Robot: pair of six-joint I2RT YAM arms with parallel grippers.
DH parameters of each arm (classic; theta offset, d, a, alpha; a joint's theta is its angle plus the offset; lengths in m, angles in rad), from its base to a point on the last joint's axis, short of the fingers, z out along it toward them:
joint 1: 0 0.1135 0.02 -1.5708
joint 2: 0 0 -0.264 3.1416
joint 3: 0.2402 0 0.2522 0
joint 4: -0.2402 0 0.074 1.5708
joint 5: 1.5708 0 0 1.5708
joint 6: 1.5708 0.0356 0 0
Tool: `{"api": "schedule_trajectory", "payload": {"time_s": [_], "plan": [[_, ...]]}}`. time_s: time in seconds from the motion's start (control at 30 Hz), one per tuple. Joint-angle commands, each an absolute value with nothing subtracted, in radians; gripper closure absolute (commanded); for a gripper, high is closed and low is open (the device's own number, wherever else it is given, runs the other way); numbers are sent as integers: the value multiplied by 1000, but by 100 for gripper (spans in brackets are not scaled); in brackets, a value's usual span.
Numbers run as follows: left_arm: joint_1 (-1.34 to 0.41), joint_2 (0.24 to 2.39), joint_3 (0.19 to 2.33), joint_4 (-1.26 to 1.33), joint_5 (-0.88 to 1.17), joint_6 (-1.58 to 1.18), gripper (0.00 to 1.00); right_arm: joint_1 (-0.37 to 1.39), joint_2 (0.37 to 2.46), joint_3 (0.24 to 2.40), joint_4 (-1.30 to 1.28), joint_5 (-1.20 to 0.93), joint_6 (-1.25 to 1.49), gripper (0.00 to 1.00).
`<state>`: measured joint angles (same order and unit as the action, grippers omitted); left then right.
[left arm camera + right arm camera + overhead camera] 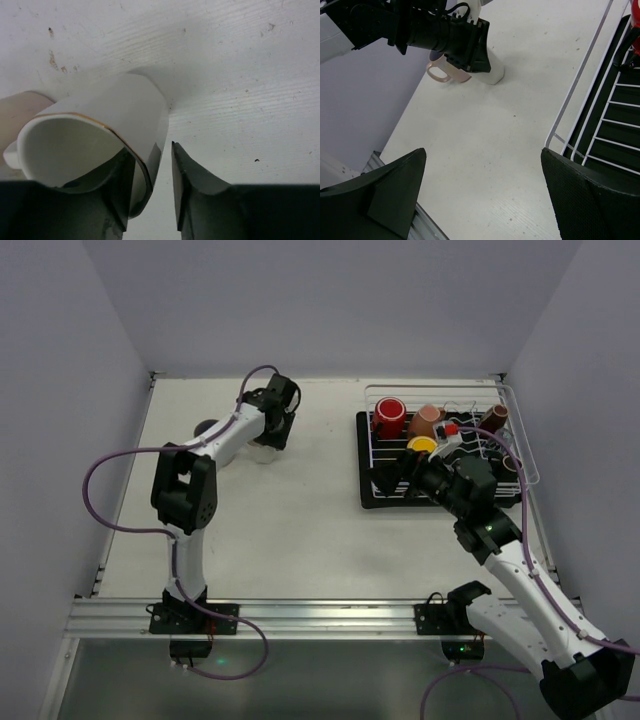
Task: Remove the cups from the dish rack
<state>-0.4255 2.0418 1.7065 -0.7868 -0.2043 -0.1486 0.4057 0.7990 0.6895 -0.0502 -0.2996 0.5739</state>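
The white wire dish rack [369, 392] stands on a black tray [366, 496] at the right. It holds a red cup [388, 418], a pinkish-brown cup [427, 420], a yellow cup [421, 445] and a dark brown cup [493, 418]. A white cup [264, 451] with a gold rim [115, 110] stands on the table at the far left. My left gripper [270, 433] [150, 150] straddles its wall, one finger inside, with a gap on the outer side. My right gripper [388, 475] [483, 151] is wide open and empty beside the rack's left rim [580, 80].
A cream cup with a dark inside [205, 427] stands on the table just left of the white cup; its handle shows in the right wrist view [441, 74]. Walls enclose the table at the back and both sides. A metal rail [300, 618] runs along the near edge.
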Motion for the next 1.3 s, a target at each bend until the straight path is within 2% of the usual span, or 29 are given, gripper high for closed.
{"api": "schedule_trajectory", "payload": {"time_s": [0.0,0.07,0.13,0.17,0.23,0.27,0.47,0.6,0.7,0.87,1.07,1.27], "plan": [[-420,2026,1766,-802,-252,-126,58,410,799,704,-78,-270,551,1],[-420,2011,1766,-798,-252,-129,47,411,804,719,-107,-223,531,1],[-420,1982,1764,-779,-253,-133,40,410,811,748,-146,-196,512,1],[-420,1971,1766,-776,-253,-135,33,410,815,756,-161,-158,508,1],[-422,1933,1772,-769,-250,-144,26,410,818,784,-207,-100,488,1],[-423,1916,1772,-753,-244,-147,19,410,821,793,-230,-36,482,1],[-462,1737,1755,-684,-167,-179,3,405,876,865,-331,188,428,1],[-508,1512,1639,-567,-60,-213,2,356,963,923,-383,261,403,1],[-532,1305,1348,-398,107,-262,1,310,1047,952,-411,296,394,1],[-548,1033,1043,-256,262,-317,0,293,1179,1022,-457,364,377,1],[-548,751,833,-276,272,-258,0,295,1310,1107,-486,379,380,1],[-548,646,677,-249,222,-236,0,298,1410,1173,-500,410,379,1]]}}
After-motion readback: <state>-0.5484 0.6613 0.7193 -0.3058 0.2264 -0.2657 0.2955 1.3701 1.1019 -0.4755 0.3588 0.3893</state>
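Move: The white cup stands at the left fingers, which straddle its rim: its middle is about 3 cm ahead, 3 cm left and 4 cm below, with the pink cup some 11 cm left of it. From the right hand, the yellow cup in the rack is roughly 15 cm ahead, 12 cm right and 18 cm below. The terracotta cup stands 8 cm beyond the yellow one and 2 cm right, the red cup 10 cm beyond and 8 cm left. The left fingers let go of the white cup's rim, opening wide, and lift clear; the hand climbs some 23 cm, draws back about 22 cm while sinking a little, and swings its fingers up to point forward and right. The open right hand heads right, forward and down to just above the yellow cup, turning clockwise and tipping down, without touching it. ##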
